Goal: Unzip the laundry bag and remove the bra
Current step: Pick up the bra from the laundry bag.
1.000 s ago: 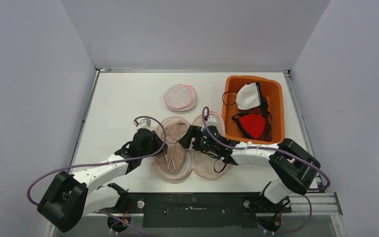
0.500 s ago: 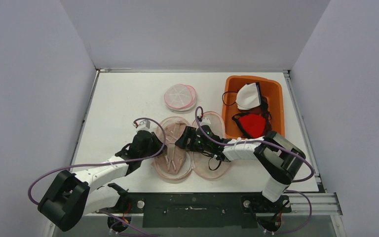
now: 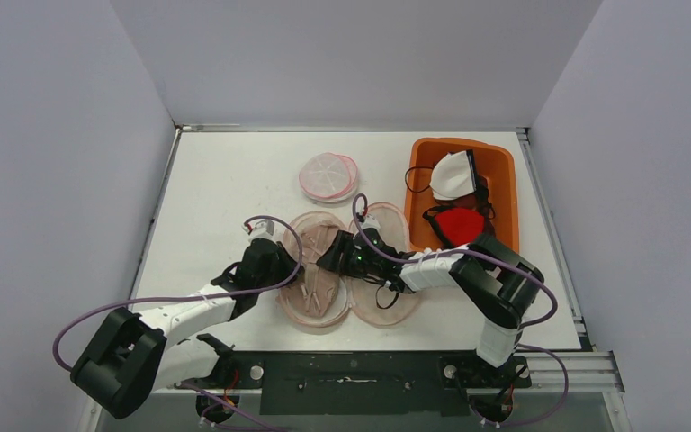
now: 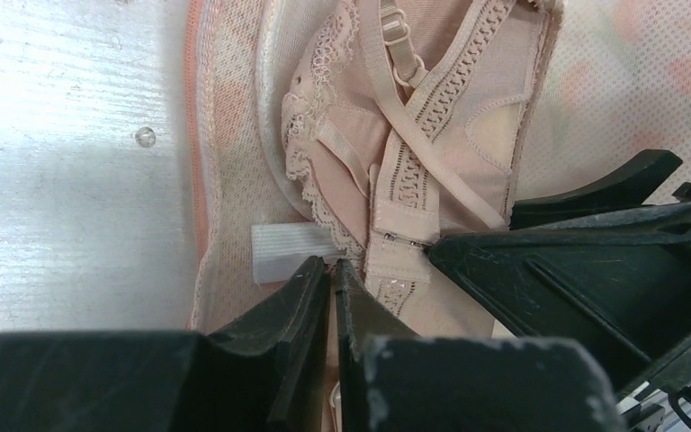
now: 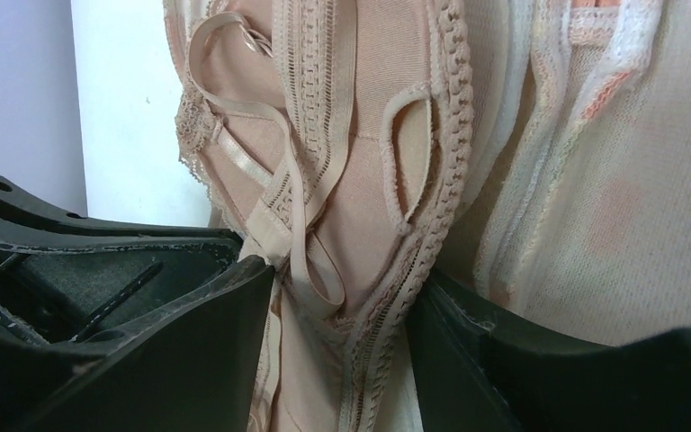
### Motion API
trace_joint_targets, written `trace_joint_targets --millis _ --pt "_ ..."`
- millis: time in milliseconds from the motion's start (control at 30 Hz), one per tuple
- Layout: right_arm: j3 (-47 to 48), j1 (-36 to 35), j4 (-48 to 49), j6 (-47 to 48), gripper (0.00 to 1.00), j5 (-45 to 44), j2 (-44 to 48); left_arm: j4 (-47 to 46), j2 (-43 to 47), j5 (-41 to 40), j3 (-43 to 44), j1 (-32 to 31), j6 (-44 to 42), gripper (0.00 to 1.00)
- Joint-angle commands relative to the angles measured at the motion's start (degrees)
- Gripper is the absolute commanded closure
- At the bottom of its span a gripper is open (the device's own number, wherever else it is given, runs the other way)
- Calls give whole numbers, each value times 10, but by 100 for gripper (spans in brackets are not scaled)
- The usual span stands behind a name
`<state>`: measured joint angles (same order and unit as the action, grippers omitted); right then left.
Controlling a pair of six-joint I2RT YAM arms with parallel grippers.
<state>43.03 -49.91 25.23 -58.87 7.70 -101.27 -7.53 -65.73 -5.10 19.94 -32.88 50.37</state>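
The round mesh laundry bag lies unzipped and spread into two halves in front of both arms. A beige lace bra rests in its left half. In the left wrist view my left gripper is shut at the bra's edge, beside a white label. From the right, my right gripper has its fingers on both sides of a bunched fold of the bra. Bag mesh lies to that fold's right. Both grippers meet over the left half, left gripper, right gripper.
An orange bin stands at the right and holds a white garment and a red one. A second small round pink-rimmed bag lies further back. White walls enclose the table on three sides.
My right gripper has moved slightly left and lower over the bra and narrowed around it. The left gripper has stayed at the bra's left edge.
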Motion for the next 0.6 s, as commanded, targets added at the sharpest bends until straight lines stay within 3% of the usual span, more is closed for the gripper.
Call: trace_joint_targets --millis 0,133,567 --pt "20 3 38 -13 44 10 -9 -37 -6 6 -3 3 0 94" --pt "19 3 49 -15 48 13 -15 -40 -9 9 -3 3 1 95" --pt "14 -2 52 3 94 20 6 -24 11 13 1 3 2 96"
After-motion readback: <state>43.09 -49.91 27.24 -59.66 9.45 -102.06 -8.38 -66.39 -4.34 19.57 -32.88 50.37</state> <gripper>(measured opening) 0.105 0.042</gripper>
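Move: The bra lies in the open laundry bag almost right at the right fingertips: its middle is about 2 cm back, 2 cm to the left and 1 cm below, with its trimmed edge between the open fingers. The bag's opened lid lies level with that hand, some 13 cm to the right; the other laundry bag is about 19 cm ahead and 1 cm to the right. From the left hand the bra's middle is about 2 cm ahead, 3 cm to the right, 1 cm down. The bra's stitched edge is gathered and pinched as the right fingers go from half open to nearly shut around it. The right hand stays low over the bra, easing only about 0.5 cm to the left and barely rising, its wrist almost steady. The left hand waits beside it with its tips already nearly shut. ##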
